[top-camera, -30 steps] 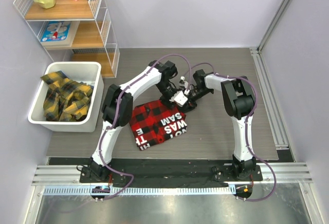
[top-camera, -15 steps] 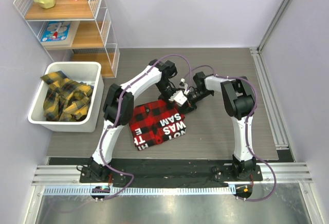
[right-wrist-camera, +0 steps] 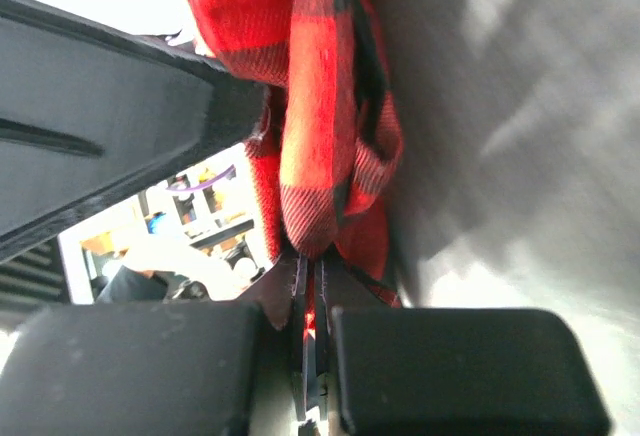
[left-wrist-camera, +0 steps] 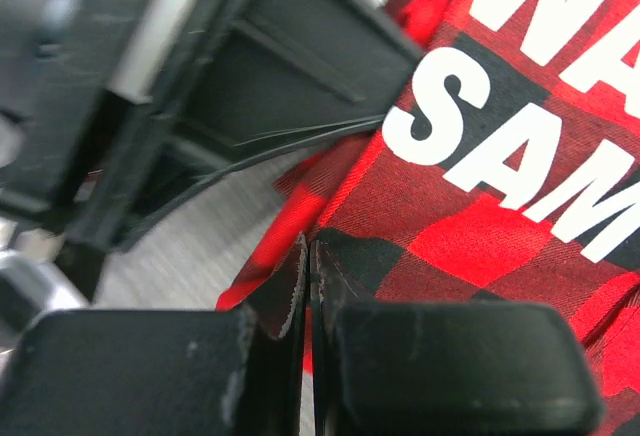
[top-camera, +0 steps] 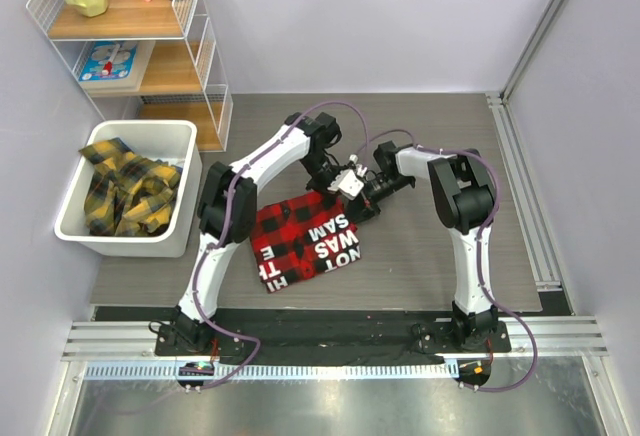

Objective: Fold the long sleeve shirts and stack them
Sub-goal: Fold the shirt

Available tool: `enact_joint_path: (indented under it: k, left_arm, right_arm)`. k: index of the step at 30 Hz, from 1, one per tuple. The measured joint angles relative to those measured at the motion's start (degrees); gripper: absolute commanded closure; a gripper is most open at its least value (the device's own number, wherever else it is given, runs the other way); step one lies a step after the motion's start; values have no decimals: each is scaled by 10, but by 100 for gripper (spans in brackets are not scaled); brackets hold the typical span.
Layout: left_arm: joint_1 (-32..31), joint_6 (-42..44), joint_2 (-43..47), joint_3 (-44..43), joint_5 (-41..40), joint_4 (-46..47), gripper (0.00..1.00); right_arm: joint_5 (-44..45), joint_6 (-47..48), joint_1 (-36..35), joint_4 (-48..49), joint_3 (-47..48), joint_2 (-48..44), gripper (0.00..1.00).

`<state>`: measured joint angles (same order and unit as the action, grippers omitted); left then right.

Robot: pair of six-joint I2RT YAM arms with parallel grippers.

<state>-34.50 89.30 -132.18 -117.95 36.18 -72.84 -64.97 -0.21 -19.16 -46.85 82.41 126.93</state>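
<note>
The red-and-black checked long sleeve shirt (top-camera: 305, 241) lies folded at the table's middle, white lettering up. Both arms meet at its far right corner. My left gripper (top-camera: 336, 185) is shut, with a thin fold of red cloth pinched between its pads (left-wrist-camera: 310, 268); the lettered shirt (left-wrist-camera: 520, 186) spreads to the right in that view. My right gripper (top-camera: 362, 200) is shut on a bunched red edge (right-wrist-camera: 312, 261), and the shirt (right-wrist-camera: 320, 106) hangs from its jaws. Yellow-and-black shirts (top-camera: 125, 191) lie heaped in the bin.
A white bin (top-camera: 186, 206) stands at the table's left. Behind it a wire-and-wood shelf (top-camera: 130, 26) carries a yellow jug, a pink box and a cup. An aluminium rail (top-camera: 525, 206) runs along the right edge. The two grippers almost touch.
Both grippers have gone from partly open to shut on the shirt's far right corner. The left has shifted slightly away from me, the right slightly toward me and up, and that corner has been drawn up with them.
</note>
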Motion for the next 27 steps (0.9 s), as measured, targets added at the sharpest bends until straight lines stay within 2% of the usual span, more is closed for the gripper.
enact_joint_path:
  k: [7, 11, 16, 18, 19, 21, 22, 23, 24, 26, 27]
  left_arm:
    - [1, -25, 18, 1, -2, 17, 100]
    - [2, -50, 28, 9, -9, 37, 100]
    - [2, -81, 36, 21, -24, 67, 99]
    - [0, -92, 43, 36, -28, 79, 83]
    - [0, -96, 47, 45, -29, 84, 63]
    - [-3, -104, 53, 63, -29, 95, 52]
    - [-4, -113, 56, 72, -28, 98, 40]
    - [-4, -121, 59, 81, -26, 102, 36]
    - [-4, -128, 64, 91, -23, 104, 34]
    - [-3, -151, 74, 107, -16, 106, 34]
    - [-2, -163, 81, 114, -13, 107, 33]
  right_arm:
    - [-11, 32, -13, -58, -8, -4, 99]
    - [-14, 107, -14, -139, -15, 8, 99]
    - [-21, 198, -14, -229, -9, 36, 93]
    - [-23, 214, -14, -246, -5, 43, 91]
    - [-24, 221, -14, -254, -2, 49, 85]
    - [-26, 234, -14, -266, 7, 61, 79]
    - [-28, 242, -14, -269, 10, 64, 75]
    - [-28, 248, -14, -273, 13, 66, 65]
    - [-28, 256, -14, -276, 15, 67, 62]
    - [-30, 268, -11, -282, 15, 67, 50]
    - [-31, 274, -7, -283, 15, 67, 50]
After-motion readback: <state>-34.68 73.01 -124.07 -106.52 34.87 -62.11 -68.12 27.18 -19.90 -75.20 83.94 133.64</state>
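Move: Both shut hands are at the far right part of the folded red-and-black shirt. The shirt's middle lies about 12 cm back and 5 cm left of the left hand, some 4 cm lower; from the right hand it is roughly 6 cm back, 16 cm left and 3 cm lower. The shirt's near right corner is about 16 cm back and 9 cm right of the left hand, 10 cm back and 3 cm left of the right hand. Back towards its base, and slightly right, the right hand draws the shirt's pinched far right corner about 6 cm, tilting and turning some 15 degrees, then stops and opens partway. The left hand, shut on the far edge, rises a little under 2 cm while edging forward and turning counter-clockwise, then sinks back and opens wide over that edge, letting it go. ##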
